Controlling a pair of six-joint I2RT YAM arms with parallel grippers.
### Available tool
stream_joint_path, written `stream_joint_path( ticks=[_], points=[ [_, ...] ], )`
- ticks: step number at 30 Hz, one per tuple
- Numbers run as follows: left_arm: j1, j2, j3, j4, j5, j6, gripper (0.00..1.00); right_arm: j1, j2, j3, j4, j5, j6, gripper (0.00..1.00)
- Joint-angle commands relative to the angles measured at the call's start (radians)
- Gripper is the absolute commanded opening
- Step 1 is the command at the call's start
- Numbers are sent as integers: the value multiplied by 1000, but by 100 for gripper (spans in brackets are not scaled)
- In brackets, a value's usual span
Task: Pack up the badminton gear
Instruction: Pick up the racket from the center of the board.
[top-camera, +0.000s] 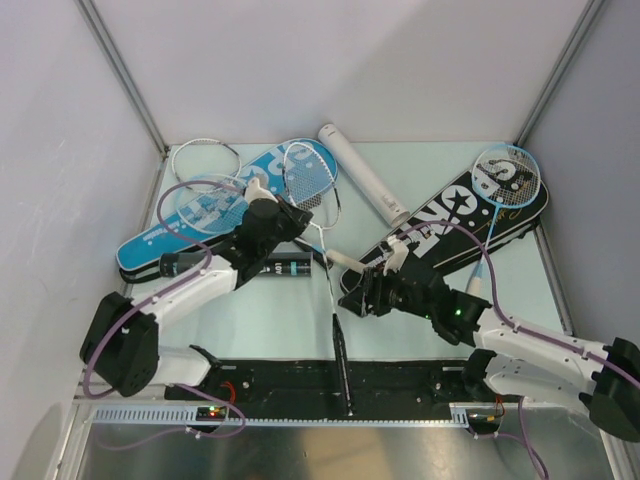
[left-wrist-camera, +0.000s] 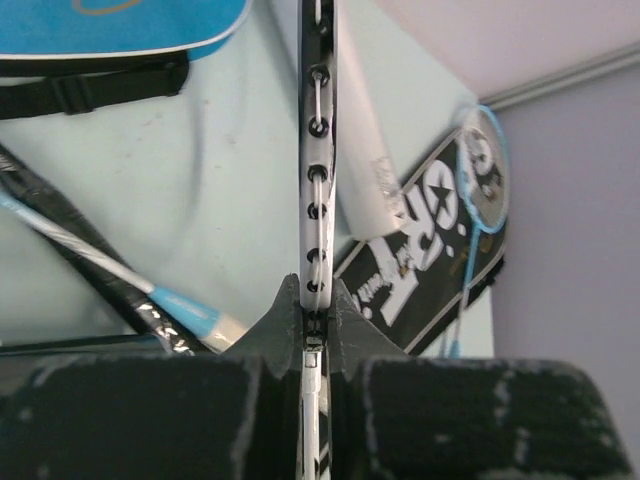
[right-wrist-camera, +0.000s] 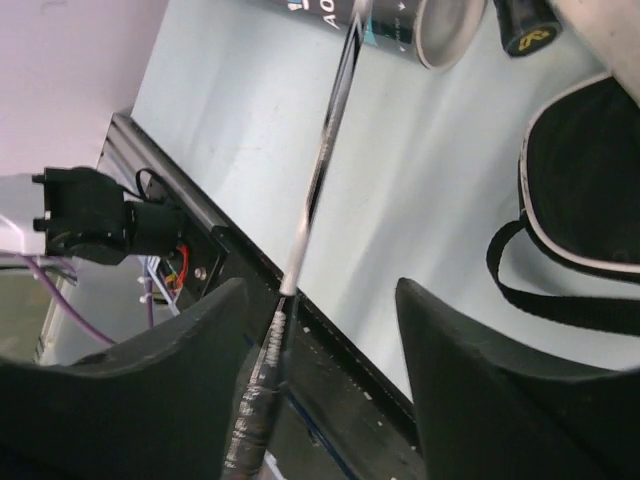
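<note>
A white-headed racket (top-camera: 308, 172) is held up above the blue cover (top-camera: 215, 215), and its shaft runs down to the dark handle (top-camera: 342, 370). My left gripper (top-camera: 294, 216) is shut on the rim of that head; the left wrist view shows the white frame (left-wrist-camera: 317, 190) pinched between the jaws of the left gripper (left-wrist-camera: 316, 292). My right gripper (right-wrist-camera: 320, 300) stands open beside the shaft (right-wrist-camera: 320, 170), just above the handle (right-wrist-camera: 255, 400), which runs close by one finger (right-wrist-camera: 190, 350). In the top view the right gripper (top-camera: 352, 292) sits beside the shaft.
A light-blue racket (top-camera: 508, 178) rests on the black SPORT cover (top-camera: 450, 235) at the right. A white tube (top-camera: 362, 172) lies at the back. A black tube (top-camera: 285, 267) lies beside the left arm. Another white racket head (top-camera: 205, 155) is far left. Walls enclose the table.
</note>
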Motion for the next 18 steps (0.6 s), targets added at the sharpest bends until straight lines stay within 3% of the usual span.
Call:
stream_joint_path(
  ticks=[1,4,10,18],
  points=[
    [2,-113,-12,86,78,15,0,-64,-55,-43,87,-212,-10,73],
    [1,-172,-45,151,106,16,0,-108,-85,-107,196,-359,27,83],
    [0,-279,-95,268,137,8,0,-133,-69,-233,563,-601,165,83],
    [0,-311,-147,502,167,-11,0,-71,57,-276,881,-650,292,81]
  ],
)
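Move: Pinched already in the left fingers at its throat, the racket runs back so that its black grip's middle lies about 32 cm back, 7 cm right and 4 cm below that hand. The tube lies 20 cm left and 2 cm back, some 15 cm lower. From the right hand the grip is about 13 cm back, 1 cm left and 2 cm down; the black bag's near end sits 11 cm ahead, 8 cm right, and the cream handle 18 cm ahead, 2 cm right, both some 13 cm below. Lifting the racket about 12 cm by its throat, the left hand also draws back some 4 cm and tips its fingers up around 20 degrees, keeping its pinch. The right hand opens wider and moves back about 7 cm along the shaft towards the grip, rising slightly late on, while its fingers swing counter-clockwise to point left and nearly level. ##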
